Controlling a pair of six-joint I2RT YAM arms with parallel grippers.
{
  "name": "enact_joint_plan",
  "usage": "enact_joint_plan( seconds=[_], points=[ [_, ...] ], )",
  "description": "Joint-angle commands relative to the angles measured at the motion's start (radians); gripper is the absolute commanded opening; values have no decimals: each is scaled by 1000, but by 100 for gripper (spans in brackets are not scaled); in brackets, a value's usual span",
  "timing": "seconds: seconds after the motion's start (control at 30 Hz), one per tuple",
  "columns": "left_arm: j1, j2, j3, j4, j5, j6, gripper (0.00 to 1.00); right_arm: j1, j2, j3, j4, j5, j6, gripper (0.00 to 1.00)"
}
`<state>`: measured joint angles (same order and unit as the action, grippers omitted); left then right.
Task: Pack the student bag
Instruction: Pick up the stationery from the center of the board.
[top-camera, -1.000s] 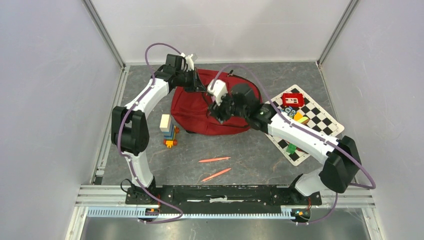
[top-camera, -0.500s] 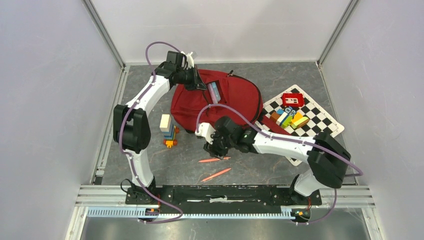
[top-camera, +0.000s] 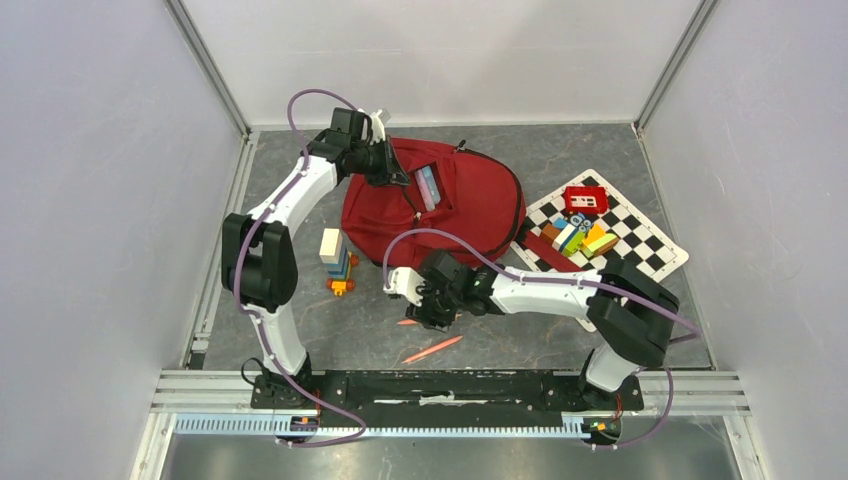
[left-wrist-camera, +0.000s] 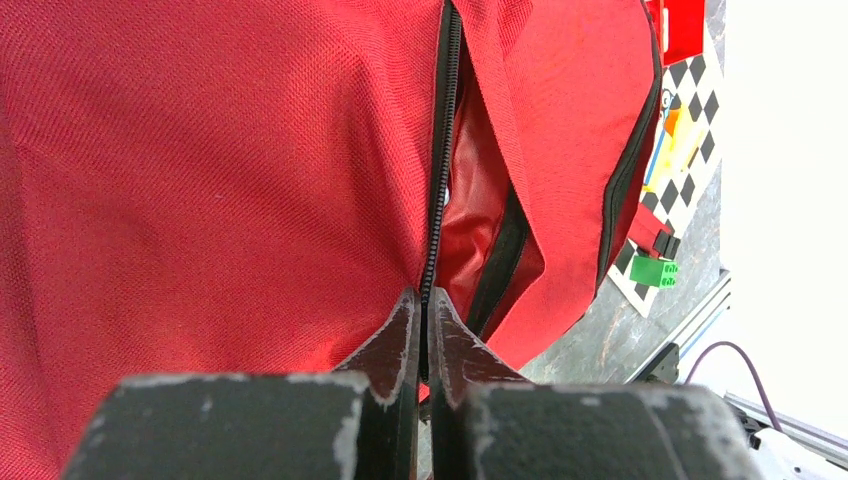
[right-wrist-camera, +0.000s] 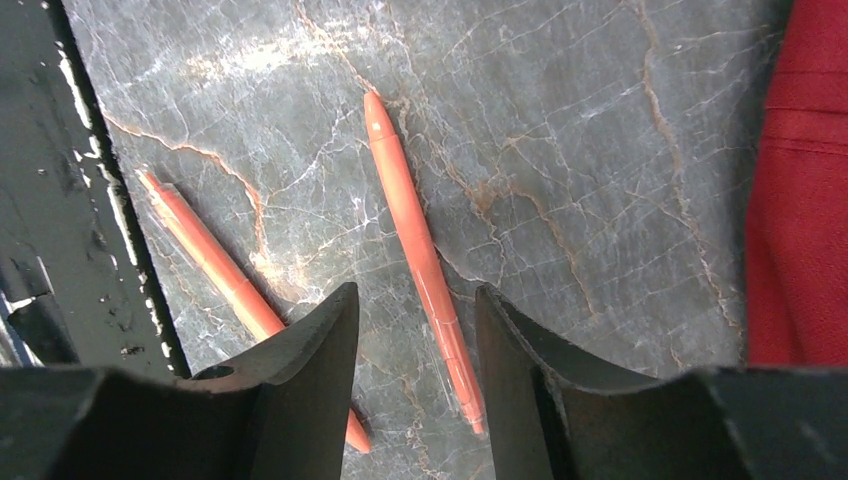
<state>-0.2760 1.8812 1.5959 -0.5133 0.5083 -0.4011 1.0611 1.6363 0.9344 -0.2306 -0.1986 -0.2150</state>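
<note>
The student bag (top-camera: 470, 215), a dark red backpack, lies at the back middle of the table. Its front pocket gapes, and a blue-and-pink item (top-camera: 428, 187) shows inside. My left gripper (top-camera: 397, 176) is shut on the pocket's zip edge (left-wrist-camera: 440, 180), holding it up; its fingertips (left-wrist-camera: 405, 325) pinch the black zip teeth. In front of the bag, my right gripper (right-wrist-camera: 415, 295) stands open, low over an orange pen (right-wrist-camera: 418, 250) that lies on the table between its fingers. A second orange pen (right-wrist-camera: 205, 255) lies just in front of it (top-camera: 433, 349).
A checkered mat (top-camera: 640, 245) at the right carries a small red box (top-camera: 584, 199) and several coloured blocks (top-camera: 575, 237). A stack of coloured blocks (top-camera: 337, 262) stands left of the bag. A green block (left-wrist-camera: 654, 271) sits at the mat's edge. Walls close in the sides.
My right arm has swung from the bag's pocket down to the front, over the pens, with its jaws slightly narrower. The blue-and-pink item now shows in the pocket. The left arm held still.
</note>
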Motion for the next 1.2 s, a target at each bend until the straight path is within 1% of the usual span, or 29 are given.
enact_joint_plan(
  seconds=[0.0, 0.27, 0.47, 0.67, 0.83, 0.93, 0.97, 1.07, 1.17],
  points=[
    [5, -76, -9, 13, 1, -31, 6, 14, 30, 1, 24, 42, -27, 50],
    [6, -73, -1, 5, 1, -27, 6, 28, 51, -3, 36, 68, -16, 45],
    [7, -69, 1, 5, -1, -25, 6, 34, 64, -5, 32, 72, -23, 38],
    [6, -62, 5, 6, -1, -24, 6, 43, 74, -16, 30, 103, -44, 35],
    [6, -61, 4, 6, -2, -24, 6, 44, 76, -14, 29, 107, -43, 18],
    [6, -59, 8, 4, -4, -23, 6, 43, 59, -5, 28, 127, -39, 2],
    [6, -59, 10, 2, -5, -22, 6, 43, 45, -1, 27, 139, -35, 0],
    [6, -55, 19, 2, -7, -18, 6, 42, -14, 18, 26, 192, -13, 0],
    [6, -48, 33, 2, 3, -2, 6, 33, -82, 48, 18, 287, 40, 0]
  ],
)
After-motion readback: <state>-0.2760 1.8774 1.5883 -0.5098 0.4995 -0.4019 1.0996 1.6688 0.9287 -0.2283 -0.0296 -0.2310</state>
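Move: The orange pen nearer the bag lies about 3 cm below the right fingers, nearly between them, its middle some 1 cm to the left. The second pen is about 6 cm back of the hand. The red backpack's middle is some 24 cm ahead and 1 cm right; the block toy stands roughly 10 cm ahead, 18 cm left. From the left hand, the nearer-bag pen is about 28 cm back, 5 cm right, 15 cm below. The right hand sinks about 2.5 cm, pinches the pen nearer the bag, then starts up and forward about 1 cm. ##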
